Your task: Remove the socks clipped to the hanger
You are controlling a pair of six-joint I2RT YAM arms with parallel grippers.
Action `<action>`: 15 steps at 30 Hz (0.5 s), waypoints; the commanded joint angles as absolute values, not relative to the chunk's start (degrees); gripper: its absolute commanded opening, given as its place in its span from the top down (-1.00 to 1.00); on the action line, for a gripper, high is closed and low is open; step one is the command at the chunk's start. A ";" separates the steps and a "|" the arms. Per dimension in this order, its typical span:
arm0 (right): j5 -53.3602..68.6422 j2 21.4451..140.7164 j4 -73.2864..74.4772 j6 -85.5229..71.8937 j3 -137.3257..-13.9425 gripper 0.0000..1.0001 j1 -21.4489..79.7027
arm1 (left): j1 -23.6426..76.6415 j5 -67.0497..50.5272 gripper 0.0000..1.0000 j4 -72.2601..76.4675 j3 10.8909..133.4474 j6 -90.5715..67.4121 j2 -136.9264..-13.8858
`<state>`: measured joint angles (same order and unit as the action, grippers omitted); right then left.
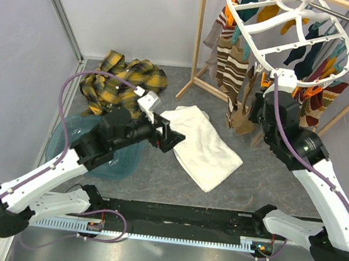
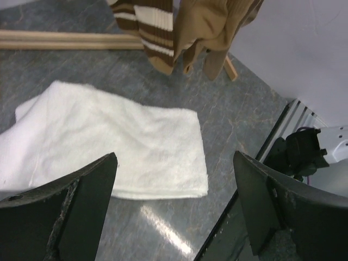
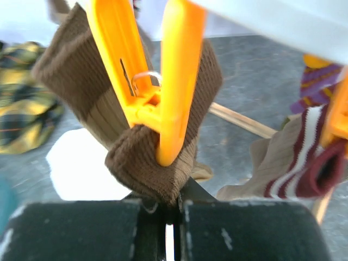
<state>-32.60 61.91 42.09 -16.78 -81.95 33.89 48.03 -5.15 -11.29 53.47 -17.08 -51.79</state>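
The white oval hanger point(image 1: 291, 31) hangs at the top right with several socks point(image 1: 228, 60) dangling from orange and teal clips. My right gripper point(image 1: 263, 85) reaches up under its near rim. In the right wrist view the gripper point(image 3: 166, 209) is shut on the lower fold of a brown sock point(image 3: 155, 166), which an orange clip point(image 3: 166, 81) still pinches. A maroon-striped sock point(image 3: 296, 166) hangs just to the right. My left gripper point(image 1: 175, 137) is open and holds nothing, hovering over the white towel point(image 2: 109, 136). Beyond it hang a striped sock point(image 2: 152, 27) and a tan sock point(image 2: 212, 27).
A yellow-black plaid shirt point(image 1: 120, 80) lies at the back left. A teal basin point(image 1: 117, 162) sits under the left arm. The wooden rack's post and foot point(image 1: 198, 51) stand beside the hanging socks, with its foot bar point(image 2: 54, 39) on the floor.
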 commanded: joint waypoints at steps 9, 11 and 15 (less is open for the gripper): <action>-21.89 55.72 42.54 -22.05 -84.46 1.00 33.66 | 49.65 -18.89 -0.88 8.52 69.17 -10.64 -72.94; -20.93 55.55 42.10 -23.72 -83.68 1.00 33.75 | 50.27 -19.95 -0.89 11.15 70.13 -9.76 -75.39; -20.57 55.02 40.43 -26.54 -82.09 1.00 33.66 | 51.50 -20.83 -0.89 14.32 70.93 -8.53 -79.27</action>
<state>-21.96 55.86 44.01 -22.65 -82.87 33.89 50.33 -17.37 6.79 68.03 -12.47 -76.36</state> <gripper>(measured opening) 0.021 0.944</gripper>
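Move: The right fingers already hold the brown sock's cuff; its orange clip is roughly 2 cm ahead of and 5 cm above that hand. The maroon sock hangs some 11 cm to the right and 3 cm farther out, and the striped sock about 7 cm left and 7 cm ahead, slightly lower. From the open left hand, the brown sock's middle lies around 17 cm right, 9 cm ahead and a little above. Keeping its pinch on the brown sock's cuff, the right hand draws it back about 3 cm and up some 2 cm, easing to a stop while its left side rolls up and it turns a little counter-clockwise. The left hand, fingers open, swings about 11 cm right towards that sock, also rising and going slightly forward, its wrist turning some 15 degrees clockwise. ##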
